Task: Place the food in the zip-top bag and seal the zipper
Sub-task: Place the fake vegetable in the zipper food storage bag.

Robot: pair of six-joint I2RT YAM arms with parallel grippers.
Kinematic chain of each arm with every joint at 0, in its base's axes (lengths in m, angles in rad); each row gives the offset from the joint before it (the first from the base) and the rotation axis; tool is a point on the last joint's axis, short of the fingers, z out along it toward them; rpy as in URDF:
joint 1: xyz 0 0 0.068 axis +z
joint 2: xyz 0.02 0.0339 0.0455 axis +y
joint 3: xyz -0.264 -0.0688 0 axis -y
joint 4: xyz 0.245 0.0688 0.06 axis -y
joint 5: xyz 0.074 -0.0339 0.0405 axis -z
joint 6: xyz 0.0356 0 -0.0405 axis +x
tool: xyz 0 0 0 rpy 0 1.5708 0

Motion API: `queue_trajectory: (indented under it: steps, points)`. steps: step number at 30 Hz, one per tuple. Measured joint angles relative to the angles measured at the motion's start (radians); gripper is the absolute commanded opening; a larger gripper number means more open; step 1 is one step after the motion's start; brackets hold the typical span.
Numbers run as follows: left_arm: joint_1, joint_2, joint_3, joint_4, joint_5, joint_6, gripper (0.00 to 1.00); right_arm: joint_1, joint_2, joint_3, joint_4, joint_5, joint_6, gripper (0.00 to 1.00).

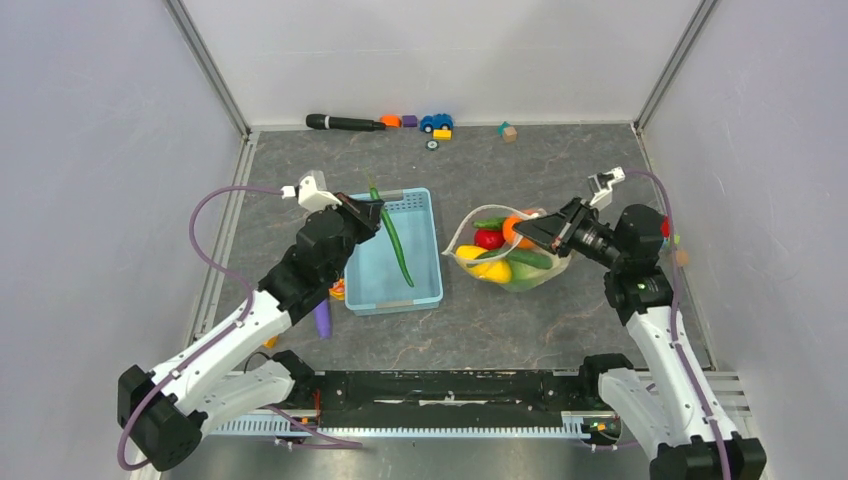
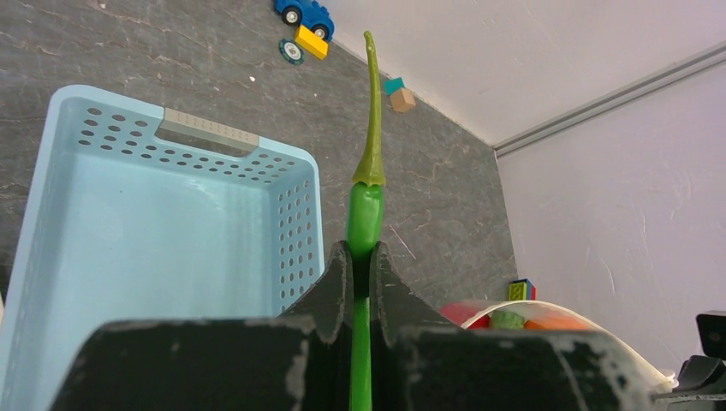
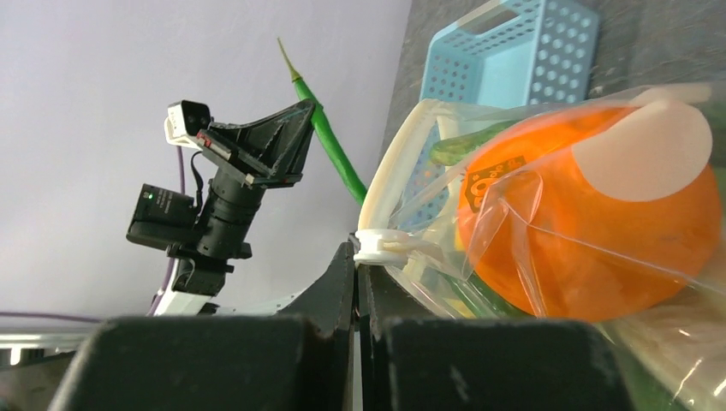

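My left gripper (image 1: pixel 375 213) (image 2: pixel 365 253) is shut on a long thin green chili (image 1: pixel 397 245) (image 2: pixel 366 205), a piece of the food. It hangs tilted over the light-blue basket (image 1: pixel 395 305) (image 2: pixel 171 223), stem end up. The zip-top bag (image 1: pixel 510 275) (image 3: pixel 548 171) lies to the right, mouth open, holding red (image 1: pixel 488 239), orange (image 3: pixel 591 223), yellow (image 1: pixel 496 271) and green (image 1: pixel 530 259) food. Its white zipper (image 3: pixel 387 175) curves up from the slider (image 3: pixel 381 247). My right gripper (image 1: pixel 530 232) (image 3: pixel 357 257) is shut on the bag's mouth edge beside that slider.
A purple rod (image 1: pixel 321 318) lies left of the basket beside a small orange piece (image 1: pixel 337 291). Along the back wall are a black microphone (image 1: pixel 345 123), a blue toy car (image 1: pixel 436 122) (image 2: pixel 304 14) and small blocks (image 1: pixel 509 131) (image 2: pixel 398 94). Grey walls close in both sides.
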Motion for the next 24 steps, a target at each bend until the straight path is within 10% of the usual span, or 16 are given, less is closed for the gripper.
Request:
queue_trajectory:
  steps: [12, 24]
  points:
    - [0.0, -0.073, -0.014, -0.062, -0.049, 0.007, 0.02, 0.139, 0.076, -0.044, 0.219, 0.044, 0.084, 0.0]
    - [0.0, -0.087, -0.008, -0.076, -0.043, 0.006, 0.02, -0.034, 0.085, -0.203, 0.177, -0.024, -0.036, 0.0]
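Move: The left hand, pinching the green chili, has the zip-top bag about 25 cm to its right, 8 cm back towards the base and 8 cm below. The basket's middle lies some 3 cm ahead, 2 cm right and 22 cm beneath this hand. From the right hand, the bag's middle hangs about 9 cm below, 2 cm back and 1 cm left; the orange is roughly 6 cm below and 2 cm ahead. Keeping its pinch on the rim of the zip-top bag, the right hand first swings the bag about 3 cm left towards the chili, then drops it some 8 cm while drawing back about 4 cm to the right. The left hand keeps hold of the chili over the basket and eases about 2 cm left and slightly back, away from the bag. ##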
